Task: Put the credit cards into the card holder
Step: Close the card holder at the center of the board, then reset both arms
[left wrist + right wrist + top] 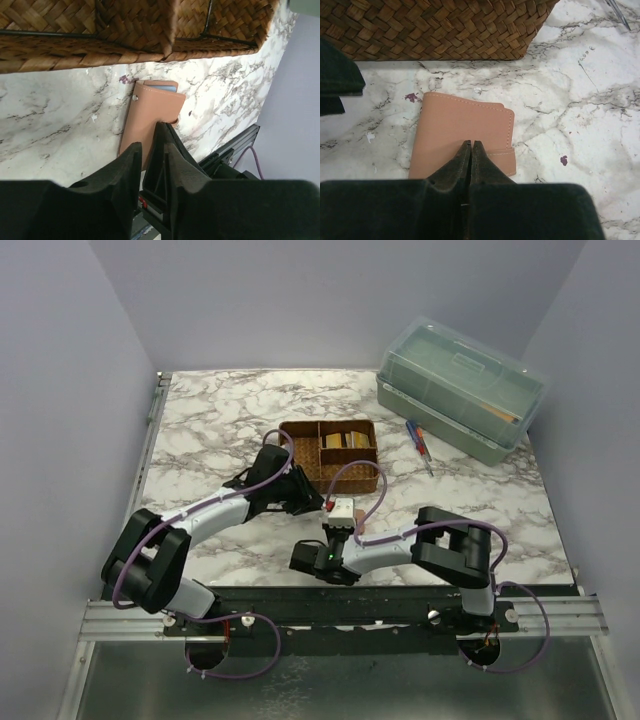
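The tan card holder (462, 125) lies closed on the marble just in front of the woven tray. From above only a sliver of the card holder (360, 530) shows beside the arms. A bluish credit card edge (163, 88) peeks from its far end. My right gripper (471, 144) is shut, its tips resting on the holder's cover. My left gripper (154, 146) hovers over the holder's near end, its jaws a little apart with nothing between them. Yellowish cards (345, 438) sit in a tray compartment. From above, the left gripper (314, 503) and right gripper (343, 519) nearly meet.
The brown woven divided tray (300, 462) stands mid-table, close behind the holder. A large translucent green box (460, 388) sits at the back right, with red and blue screwdrivers (418, 445) beside it. My left finger (337, 70) shows at the right wrist view's left edge.
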Controlling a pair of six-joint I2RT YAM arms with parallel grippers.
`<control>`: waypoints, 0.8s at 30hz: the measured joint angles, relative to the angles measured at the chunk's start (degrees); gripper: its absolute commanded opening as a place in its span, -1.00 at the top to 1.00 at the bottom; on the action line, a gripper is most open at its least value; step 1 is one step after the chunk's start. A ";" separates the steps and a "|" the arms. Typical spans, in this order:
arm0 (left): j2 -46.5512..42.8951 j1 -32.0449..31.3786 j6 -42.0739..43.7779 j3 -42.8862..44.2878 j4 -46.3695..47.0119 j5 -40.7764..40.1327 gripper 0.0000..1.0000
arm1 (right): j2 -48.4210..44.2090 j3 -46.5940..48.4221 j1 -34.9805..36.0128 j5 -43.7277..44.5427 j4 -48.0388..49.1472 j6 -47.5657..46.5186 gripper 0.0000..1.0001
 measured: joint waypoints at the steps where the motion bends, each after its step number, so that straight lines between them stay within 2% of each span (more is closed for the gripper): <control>1: -0.24 0.00 0.57 0.22 -0.33 -0.09 0.28 | -0.92 -0.31 0.00 -0.09 -0.02 0.02 0.67; 8: -1.14 0.00 7.39 4.31 -3.30 1.14 -0.09 | -8.66 -1.09 -1.95 -11.02 -5.84 -2.75 0.01; 15: -2.45 0.11 13.92 10.91 -7.30 2.05 -0.29 | -11.34 4.48 -3.67 -23.85 -12.98 -8.63 -0.58; 24: -7.02 1.51 20.35 14.32 -12.87 0.59 -0.43 | -13.46 6.12 -5.46 -34.01 -12.66 -12.85 -0.78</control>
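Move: The closed tips of the right gripper rest at the snap of the card holder; the holder's middle lies about 1 cm ahead, 1 cm left and 1 cm below. The woven basket's middle stands roughly 18 cm ahead and 4 cm left, the pens some 21 cm ahead and 15 cm right at table height. From the left gripper, the card holder lies about 5 cm back, 5 cm right and 8 cm below. Lift the right fingertips off the card holder's strap, drawing back about 4 cm towards the near table edge and rising some 3 cm, while you spread the fingers nearly wide and tip them about 30 degrees downward. Meanwhile raise the left gripper roughly 10 cm, easing slightly forward, opening it further and tilting it up as it leaves the holder. ##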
